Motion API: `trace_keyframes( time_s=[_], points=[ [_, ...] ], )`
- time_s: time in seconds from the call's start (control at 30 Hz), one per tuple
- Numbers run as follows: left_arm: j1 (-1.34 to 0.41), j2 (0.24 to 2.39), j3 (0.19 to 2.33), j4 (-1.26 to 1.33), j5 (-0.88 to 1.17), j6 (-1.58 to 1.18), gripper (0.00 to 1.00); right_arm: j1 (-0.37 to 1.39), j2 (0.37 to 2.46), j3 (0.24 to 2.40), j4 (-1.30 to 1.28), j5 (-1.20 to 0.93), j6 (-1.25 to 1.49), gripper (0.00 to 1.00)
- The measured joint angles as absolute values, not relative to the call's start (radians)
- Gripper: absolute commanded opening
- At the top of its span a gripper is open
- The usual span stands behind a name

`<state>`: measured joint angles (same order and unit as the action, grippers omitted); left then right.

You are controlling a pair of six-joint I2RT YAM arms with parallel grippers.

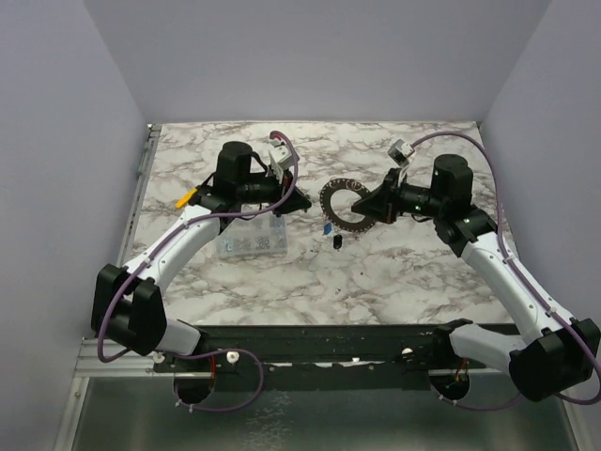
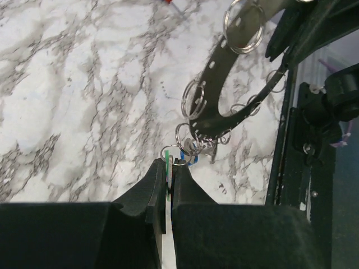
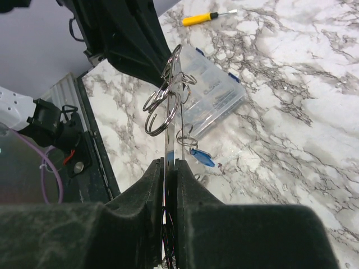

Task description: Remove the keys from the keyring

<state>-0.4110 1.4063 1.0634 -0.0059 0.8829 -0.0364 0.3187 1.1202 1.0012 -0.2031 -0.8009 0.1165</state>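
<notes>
The keyring (image 1: 342, 201), a flat grey ring hung with small split rings, is held up on edge between the two arms. My right gripper (image 1: 362, 212) is shut on its right side; in the right wrist view the plate (image 3: 170, 134) runs edge-on between the jaws (image 3: 170, 162). My left gripper (image 2: 170, 163) is shut on the green-headed key (image 2: 168, 158), which hangs by a split ring from the keyring's lower edge (image 2: 224, 84). A blue-headed key (image 3: 202, 158) dangles just beside it (image 1: 326, 228). The left gripper (image 1: 302, 203) sits just left of the ring.
A clear compartment box (image 1: 252, 241) lies on the marble table (image 1: 394, 272) under the left arm, also in the right wrist view (image 3: 216, 92). A yellow-handled screwdriver (image 1: 185, 199) lies at the far left. A small dark object (image 1: 335, 242) shows below the ring.
</notes>
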Motion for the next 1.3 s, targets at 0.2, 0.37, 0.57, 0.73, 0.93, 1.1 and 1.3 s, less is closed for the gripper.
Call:
trace_keyframes(
  time_s=[0.2,0.37,0.57,0.73,0.93,1.1,1.3],
  points=[
    [-0.454,1.403,1.243,-0.38,0.704,0.222,0.0,0.316,1.12,0.913,-0.092,-0.863,0.138,0.36],
    [-0.506,1.404,1.356,-0.56,0.584,0.397,0.0,0.305,1.106,0.856,-0.068,-0.878,0.132,0.65],
    [-0.597,1.432,1.453,-0.72,0.487,0.554,0.0,0.294,1.054,0.839,-0.084,-0.893,0.084,0.78],
    [-0.673,1.448,1.512,-0.777,0.435,0.683,0.0,0.293,1.024,0.848,-0.142,-0.896,0.006,0.84],
    [-0.763,1.446,1.505,-0.838,0.331,0.912,0.0,0.293,0.997,0.893,-0.252,-0.907,-0.132,0.87],
    [-0.861,1.429,1.475,-0.855,0.237,1.08,0.0,0.293,0.968,0.912,-0.294,-0.921,-0.196,1.0],
    [-0.951,1.372,1.417,-0.856,0.138,1.205,0.0,0.293,0.964,0.904,-0.29,-0.924,-0.222,0.91]
  ],
)
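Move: The left fingers already pinch the green key. The keyring's middle lies about 10 cm to the right of this hand and 1 cm nearer, roughly level. From the right hand, whose fingers hold the rim, the middle is some 3 cm left, 1 cm ahead and 2 cm lower. From the left hand, the blue key hangs about 5 cm right, 7 cm back and 5 cm lower, the black key about 8 cm right, 10 cm back and 6 cm lower. Sinking about 3 cm as its fingers spread from nearly shut to fully open, the right hand lets go of the keyring's rim, then eases back and up clear of it. The left hand keeps its pinch on the green key, swings back some 7 cm, rolls strongly clockwise as seen along its fingers and tips from nearly level to slanting down to the right. ##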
